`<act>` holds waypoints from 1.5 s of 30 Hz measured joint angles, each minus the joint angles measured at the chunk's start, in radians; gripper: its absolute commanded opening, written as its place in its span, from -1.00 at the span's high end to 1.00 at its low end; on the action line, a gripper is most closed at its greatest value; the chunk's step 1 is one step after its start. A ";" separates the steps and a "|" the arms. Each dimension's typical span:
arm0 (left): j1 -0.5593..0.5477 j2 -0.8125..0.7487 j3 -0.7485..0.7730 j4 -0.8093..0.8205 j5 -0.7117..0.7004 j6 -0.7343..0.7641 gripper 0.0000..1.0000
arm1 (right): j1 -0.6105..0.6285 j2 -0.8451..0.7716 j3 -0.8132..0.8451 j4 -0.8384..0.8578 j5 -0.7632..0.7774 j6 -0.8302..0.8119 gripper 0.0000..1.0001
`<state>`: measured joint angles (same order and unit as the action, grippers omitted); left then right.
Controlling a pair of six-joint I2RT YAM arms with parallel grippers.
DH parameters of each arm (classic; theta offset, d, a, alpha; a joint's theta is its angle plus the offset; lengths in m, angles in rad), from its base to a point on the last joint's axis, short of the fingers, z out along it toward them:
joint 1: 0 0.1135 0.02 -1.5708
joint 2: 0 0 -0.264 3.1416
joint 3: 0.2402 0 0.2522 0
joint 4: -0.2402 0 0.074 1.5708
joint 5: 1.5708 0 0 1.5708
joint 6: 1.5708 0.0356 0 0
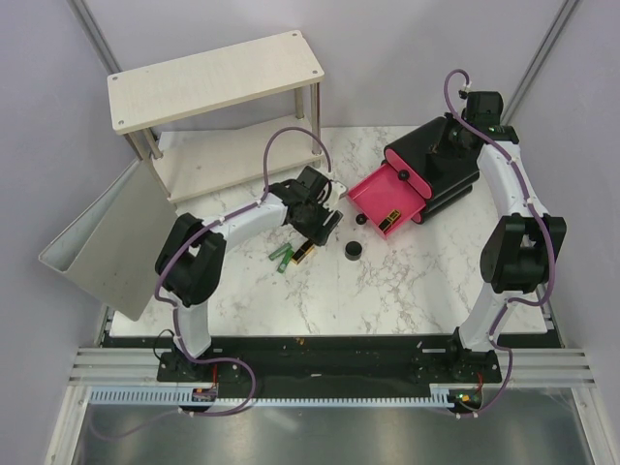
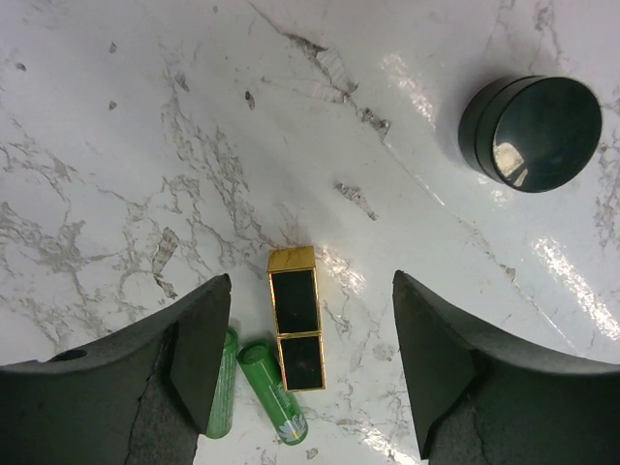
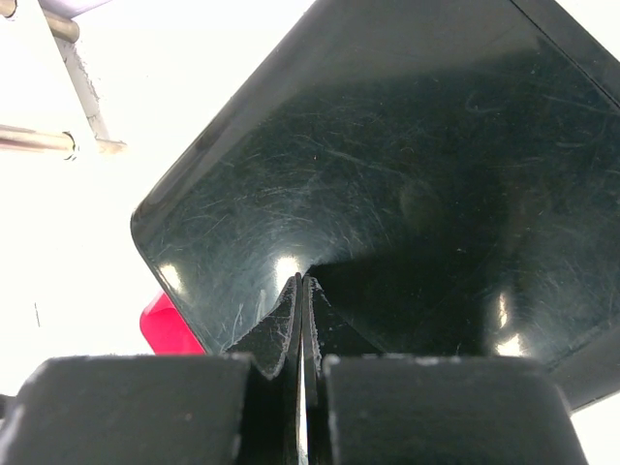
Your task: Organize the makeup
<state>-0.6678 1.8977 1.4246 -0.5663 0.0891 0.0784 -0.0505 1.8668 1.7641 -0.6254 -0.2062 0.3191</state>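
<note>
My left gripper (image 1: 320, 221) is open and empty, hovering over the marble table. In the left wrist view its jaws (image 2: 312, 283) stand wide apart above a black-and-gold case (image 2: 295, 329) lying flat, with two green tubes (image 2: 272, 391) next to it. The case (image 1: 305, 252), the tubes (image 1: 281, 258) and a round black jar (image 1: 354, 250) also show from above; the jar (image 2: 533, 131) is off to the right. My right gripper (image 1: 448, 136) is shut and empty, its tips (image 3: 302, 283) on top of the black box (image 3: 407, 174). The beige bottles are out of view.
The black box (image 1: 441, 165) stands at the back right with a pink drawer (image 1: 380, 197) pulled out; a black-and-gold item (image 1: 390, 222) lies inside. A wooden two-tier shelf (image 1: 213, 77) stands at the back left. A grey bin (image 1: 97, 242) leans at the left edge.
</note>
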 measured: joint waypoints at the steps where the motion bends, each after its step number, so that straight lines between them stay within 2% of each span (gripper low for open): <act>1: 0.000 0.005 -0.003 -0.003 -0.005 -0.003 -0.47 | 0.000 0.000 0.000 0.000 -0.001 0.000 1.00; 7: 0.000 0.043 -0.027 -0.023 -0.017 -0.018 -0.38 | -0.001 0.000 0.000 0.000 -0.006 0.000 1.00; 10: 0.000 0.055 -0.032 -0.032 -0.018 -0.027 -0.27 | -0.002 0.001 0.000 0.001 -0.011 0.001 1.00; 13: 0.000 0.058 -0.035 -0.034 -0.021 -0.034 -0.07 | -0.004 0.001 0.000 0.001 -0.017 0.003 1.00; 16: 0.000 0.060 -0.036 -0.035 -0.028 -0.040 0.25 | -0.006 0.003 0.000 0.002 -0.024 0.004 1.00; 17: 0.000 0.062 -0.036 -0.035 -0.029 -0.043 0.43 | -0.006 0.003 0.000 0.003 -0.026 0.004 1.00; 23: 0.000 0.070 -0.035 -0.034 -0.033 -0.049 0.82 | -0.006 0.005 0.000 0.008 -0.032 0.008 1.00; 26: 0.000 0.070 -0.035 -0.034 -0.034 -0.049 0.95 | -0.006 0.006 0.000 0.011 -0.034 0.008 1.00; 35: 0.001 0.070 0.014 -0.083 -0.063 -0.047 0.97 | -0.009 0.007 0.000 0.012 -0.042 0.008 1.00; 45: 0.003 0.073 0.354 -0.112 -0.034 -0.048 0.97 | -0.011 0.007 -0.007 0.024 -0.051 0.011 1.00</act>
<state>-0.6651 1.9705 1.7782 -0.6781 0.0555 0.0307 -0.0616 1.8740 1.7573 -0.6010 -0.2577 0.3302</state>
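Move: The black-and-gold palette still on the table lies just under the open left hand, about 2 cm back, 2 cm to its left and 5 cm down. The pair of green tubes lies about 3 cm back and 8 cm left, and the black jar some 11 cm right and 2 cm back. The open pink drawer's middle is roughly 10 cm ahead and 20 cm right. From the right hand, the palette lies about 36 cm left, 18 cm back and 18 cm lower. The left fingers close on the palette's two sides and pinch it, after the open hand has sunk about 4 cm onto it, easing slightly back and left. Keeping the grip, the hand then lifts it some 12 cm, swinging forward about 7 cm and right about 5 cm towards the open drawer, while the wrist tilts back some 15 degrees. ##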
